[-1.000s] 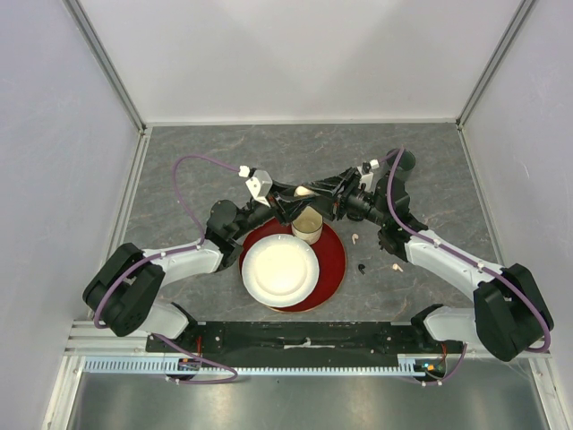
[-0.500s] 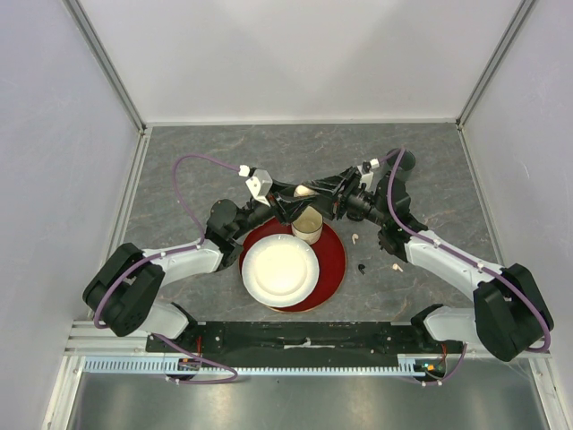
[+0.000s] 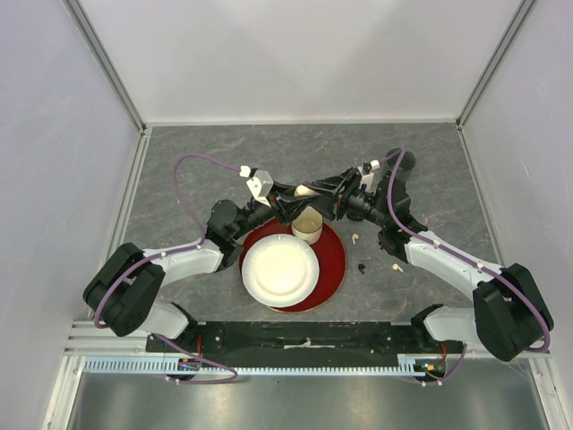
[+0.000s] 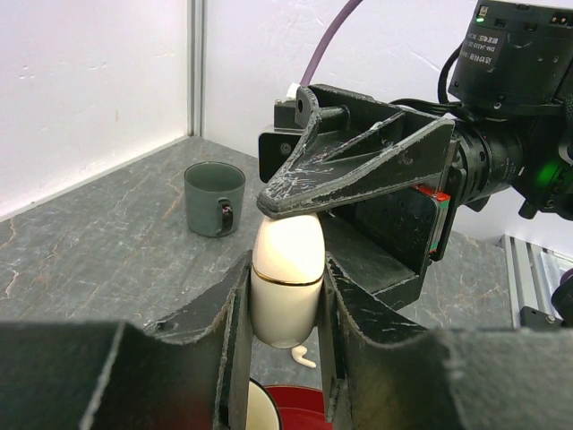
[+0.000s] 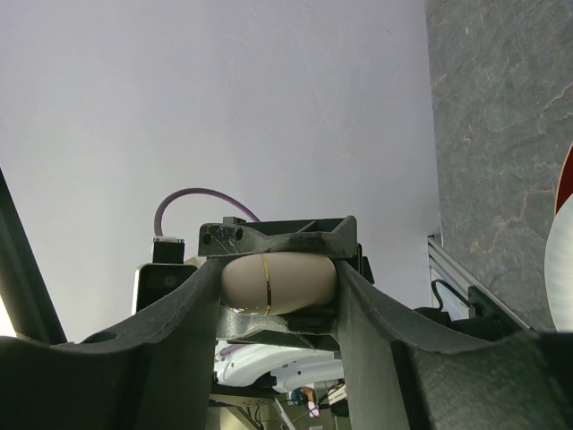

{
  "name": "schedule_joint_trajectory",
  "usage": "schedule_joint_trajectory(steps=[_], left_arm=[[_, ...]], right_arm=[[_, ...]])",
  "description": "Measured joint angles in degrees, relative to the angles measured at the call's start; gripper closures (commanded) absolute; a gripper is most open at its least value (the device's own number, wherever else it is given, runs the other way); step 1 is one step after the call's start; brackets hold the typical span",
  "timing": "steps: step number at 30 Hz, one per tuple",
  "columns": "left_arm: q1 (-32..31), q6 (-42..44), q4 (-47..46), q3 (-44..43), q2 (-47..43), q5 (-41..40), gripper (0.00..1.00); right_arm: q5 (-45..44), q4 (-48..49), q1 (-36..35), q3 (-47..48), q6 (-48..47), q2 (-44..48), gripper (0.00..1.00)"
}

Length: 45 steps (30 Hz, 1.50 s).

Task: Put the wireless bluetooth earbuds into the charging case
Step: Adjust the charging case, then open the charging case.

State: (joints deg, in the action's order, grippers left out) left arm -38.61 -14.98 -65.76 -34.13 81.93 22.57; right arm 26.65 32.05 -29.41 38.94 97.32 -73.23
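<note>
The charging case (image 3: 304,190) is a cream egg shape with a thin gold seam, closed, held in the air above the paper cup (image 3: 307,227). My left gripper (image 4: 286,279) is shut on its lower half (image 4: 286,296), fingers pressed on both sides. My right gripper (image 5: 277,285) is shut on the same case (image 5: 277,282), one finger at each end. In the top view the left gripper (image 3: 295,193) and right gripper (image 3: 315,189) meet at the case. Three earbuds lie on the table to the right: a white one (image 3: 356,238), a black one (image 3: 362,267) and another white one (image 3: 397,266). One white earbud (image 4: 304,356) shows below the case.
A red plate (image 3: 335,258) carries a white plate (image 3: 279,269) and the paper cup, right under the grippers. A dark green mug (image 4: 215,199) stands on the table beyond the case in the left wrist view. White walls enclose the table on three sides.
</note>
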Motion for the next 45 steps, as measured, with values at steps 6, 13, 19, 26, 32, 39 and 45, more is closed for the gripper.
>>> schedule_joint_trajectory(steps=[6, 13, 19, 26, 32, 39, 45], left_arm=[[-0.04, 0.0, -0.37, 0.02, 0.22, 0.15, 0.98], [-0.07, -0.42, -3.91, 1.4, 0.66, 0.11, 0.98], [-0.07, 0.33, -7.26, 7.02, 1.77, 0.52, 0.98], [-0.11, 2.64, -7.58, 11.52, 0.98, 1.84, 0.98], [-0.11, 4.07, -7.69, 12.92, -3.48, 3.8, 0.98], [-0.11, 4.92, -8.13, 14.64, -7.87, 6.64, 0.98], [-0.11, 5.05, -8.11, 14.91, -7.93, 8.11, 0.98]], right_arm=[[0.0, -0.35, 0.02, 0.11, -1.55, 0.02, 0.52], [0.5, -3.54, 0.0, 1.18, -6.62, 0.15, 0.11], [0.37, -9.49, 0.0, 3.32, -14.25, 0.33, 0.02], [-1.49, -22.62, -0.13, 11.04, -36.13, 3.65, 0.02], [-4.02, -34.93, -2.86, 18.45, -61.35, 5.49, 0.02], [-3.1, -42.77, -5.9, 17.73, -74.9, 6.88, 0.03], [-1.29, -43.12, -6.38, 17.51, -77.24, 8.11, 0.04]])
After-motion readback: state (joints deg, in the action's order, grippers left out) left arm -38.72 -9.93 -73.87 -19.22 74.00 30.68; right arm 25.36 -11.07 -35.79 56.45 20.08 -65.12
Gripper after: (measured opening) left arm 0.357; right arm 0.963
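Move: The charging case is in both hands' fingers, its middle only about 1 cm ahead, to the right of and above the left hand, and 1 cm to the right hand's left. Some 18 cm beneath the left hand, 2 cm back and 1 cm right, stands the cream mug; the plate lies about 13 cm back and 5 cm left, 20 cm down. The black case is roughly 13 cm to the right hand's right and 1 cm farther out, 20 cm below. The charging case stays pinched in the left hand while the right fingers spread wide and come free of it. The left hand then draws it back about 6 cm towards over the plate, sinking and drifting left some 3 cm each. Open, the right hand follows back by 4 cm, bobbing down, up and down again, and rolls some 70 degrees, counter-clockwise seen from behind the hand, its fingertips tipping down. ##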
